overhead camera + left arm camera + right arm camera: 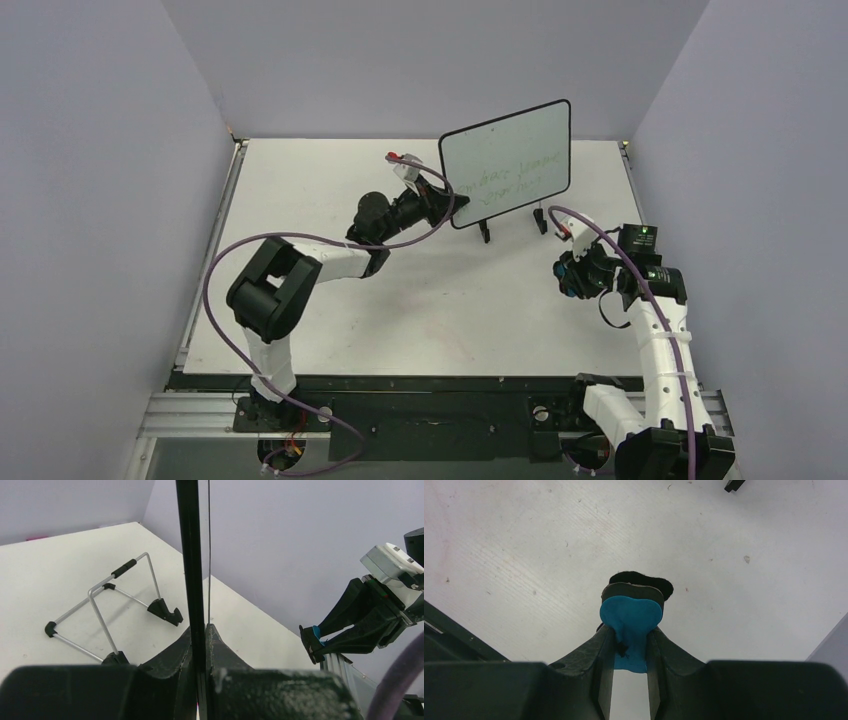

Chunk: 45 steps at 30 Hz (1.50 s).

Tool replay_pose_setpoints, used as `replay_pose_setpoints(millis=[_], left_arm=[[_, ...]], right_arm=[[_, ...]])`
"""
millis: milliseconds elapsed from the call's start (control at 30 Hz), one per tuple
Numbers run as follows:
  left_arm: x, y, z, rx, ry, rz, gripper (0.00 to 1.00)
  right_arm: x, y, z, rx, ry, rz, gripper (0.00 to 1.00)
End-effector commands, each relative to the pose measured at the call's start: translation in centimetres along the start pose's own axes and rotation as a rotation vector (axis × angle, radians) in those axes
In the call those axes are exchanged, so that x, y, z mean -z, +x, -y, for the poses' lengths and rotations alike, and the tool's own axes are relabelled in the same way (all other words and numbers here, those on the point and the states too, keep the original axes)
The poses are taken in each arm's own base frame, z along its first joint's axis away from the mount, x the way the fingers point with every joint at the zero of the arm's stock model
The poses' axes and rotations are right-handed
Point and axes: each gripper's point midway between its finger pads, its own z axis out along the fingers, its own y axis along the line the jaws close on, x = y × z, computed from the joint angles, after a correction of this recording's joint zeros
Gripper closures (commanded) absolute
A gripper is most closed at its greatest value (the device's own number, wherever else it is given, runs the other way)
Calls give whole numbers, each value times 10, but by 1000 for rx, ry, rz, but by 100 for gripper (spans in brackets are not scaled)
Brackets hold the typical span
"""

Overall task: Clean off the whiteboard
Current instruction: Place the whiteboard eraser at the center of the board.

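The whiteboard (506, 163) has a thin black frame and faint green handwriting, and it is held tilted in the air above the back of the table. My left gripper (447, 197) is shut on its lower left edge. In the left wrist view the board's black edge (190, 555) runs straight up between the jaws of the left gripper (200, 632). My right gripper (566, 276) hovers to the right of the board and in front of it, apart from it. It is shut on a small blue-black eraser (631, 611), which pokes out past the fingertips of the right gripper (630, 632) and also appears as the eraser (314, 639) in the left wrist view.
A wire stand (116, 611) with black feet sits on the table beside the board; its feet (485, 234) show under the board's lower edge. Grey walls close in the table on three sides. A purple cable (225, 262) loops off the left arm.
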Motion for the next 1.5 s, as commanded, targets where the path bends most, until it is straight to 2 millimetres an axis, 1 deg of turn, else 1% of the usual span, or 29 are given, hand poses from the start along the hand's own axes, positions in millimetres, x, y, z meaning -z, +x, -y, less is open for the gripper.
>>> replay_pose_setpoints(millis=[0, 67, 200, 300, 400, 500, 533, 567, 600, 633, 667, 700, 733, 767, 800, 900, 1000, 1033, 1067, 1133, 1167, 1200, 1233, 1300, 1333, 1367, 1400, 1433, 1467], left_arm=[[0, -67, 51, -80, 194, 202, 100], [13, -68, 53, -80, 172, 209, 100], [47, -72, 63, -79, 108, 228, 100], [78, -71, 72, -70, 57, 235, 100], [104, -67, 71, -72, -11, 236, 100], [137, -60, 69, -85, -107, 225, 100], [143, -60, 69, -89, -125, 226, 100], [157, -58, 66, -94, -171, 225, 100], [166, -52, 63, -95, -198, 215, 100], [176, -58, 64, -111, -229, 230, 100], [186, -62, 68, -124, -237, 245, 100], [193, -57, 61, -128, -279, 226, 100], [201, -60, 66, -137, -279, 243, 100], [206, -57, 62, -138, -305, 231, 100], [213, -60, 66, -144, -304, 249, 100], [225, -55, 63, -143, -339, 241, 100], [234, -61, 69, -157, -344, 260, 100], [235, -59, 68, -159, -354, 243, 100], [237, -65, 73, -167, -346, 256, 100], [239, -59, 78, -169, -332, 208, 100], [238, -59, 83, -173, -313, 195, 100], [237, -51, 88, -166, -278, 153, 100], [236, -47, 92, -163, -253, 131, 100], [235, -31, 102, -148, -177, 75, 100], [234, -28, 110, -147, -132, 66, 100], [235, -21, 109, -142, -124, 56, 100], [234, -21, 112, -149, -103, 64, 100], [233, -16, 112, -149, -95, 54, 100], [232, -17, 114, -160, -87, 60, 100]], right_arm=[[-3, 5, -4, 46, -29, -8, 100], [-9, 18, -8, 99, -60, -65, 100], [-33, 44, -23, 255, -131, -194, 100], [-55, 49, -37, 344, -182, -255, 99], [-77, 52, -47, 411, -231, -312, 96], [-92, 54, -50, 446, -261, -356, 94], [-99, 55, -52, 459, -276, -372, 91], [-102, 55, -51, 475, -273, -383, 88], [-107, 60, -56, 493, -291, -410, 82], [-110, 64, -55, 506, -285, -433, 78], [-113, 68, -59, 525, -300, -455, 69], [-113, 69, -58, 533, -291, -470, 65], [-114, 70, -60, 538, -293, -475, 56], [-114, 69, -59, 533, -285, -477, 53], [-113, 67, -58, 533, -276, -468, 47], [-104, 59, -54, 513, -256, -444, 40], [-87, 48, -46, 498, -234, -402, 36], [-80, 46, -41, 487, -234, -400, 35], [-72, 42, -36, 501, -226, -380, 35], [-52, 37, -27, 498, -238, -346, 35], [-37, 36, -26, 476, -250, -329, 35], [-30, 33, -26, 518, -266, -313, 35], [-14, 27, -31, 523, -279, -291, 35], [5, 9, -39, 567, -288, -219, 33], [16, -6, -45, 583, -299, -163, 31], [24, -18, -50, 600, -297, -115, 27], [37, -42, -59, 604, -307, -30, 25], [45, -55, -64, 601, -312, 17, 21], [62, -81, -76, 604, -337, 108, 20]])
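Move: My left hand grips the whiteboard by its lower left corner. The open table it heads over lies roughly 18 cm back, 18 cm left and 24 cm below, and the wire stand is about 8 cm ahead, 14 cm right and 20 cm below. My right hand holds the eraser; its bare patch of table is about 4 cm back, 5 cm left and 16 cm below, with the stand some 26 cm ahead, 10 cm left and 14 cm below that hand. I bring the eraser down about 15 cm onto the table with my right hand, drifting left and a little back while turning the wrist some 30 degrees counter-clockwise, then open the fingers, let go and rise clear to just above where I started. Meanwhile my left hand keeps its pinch on the whiteboard corner and carries it back and left away from the stand, ending slightly lower. ##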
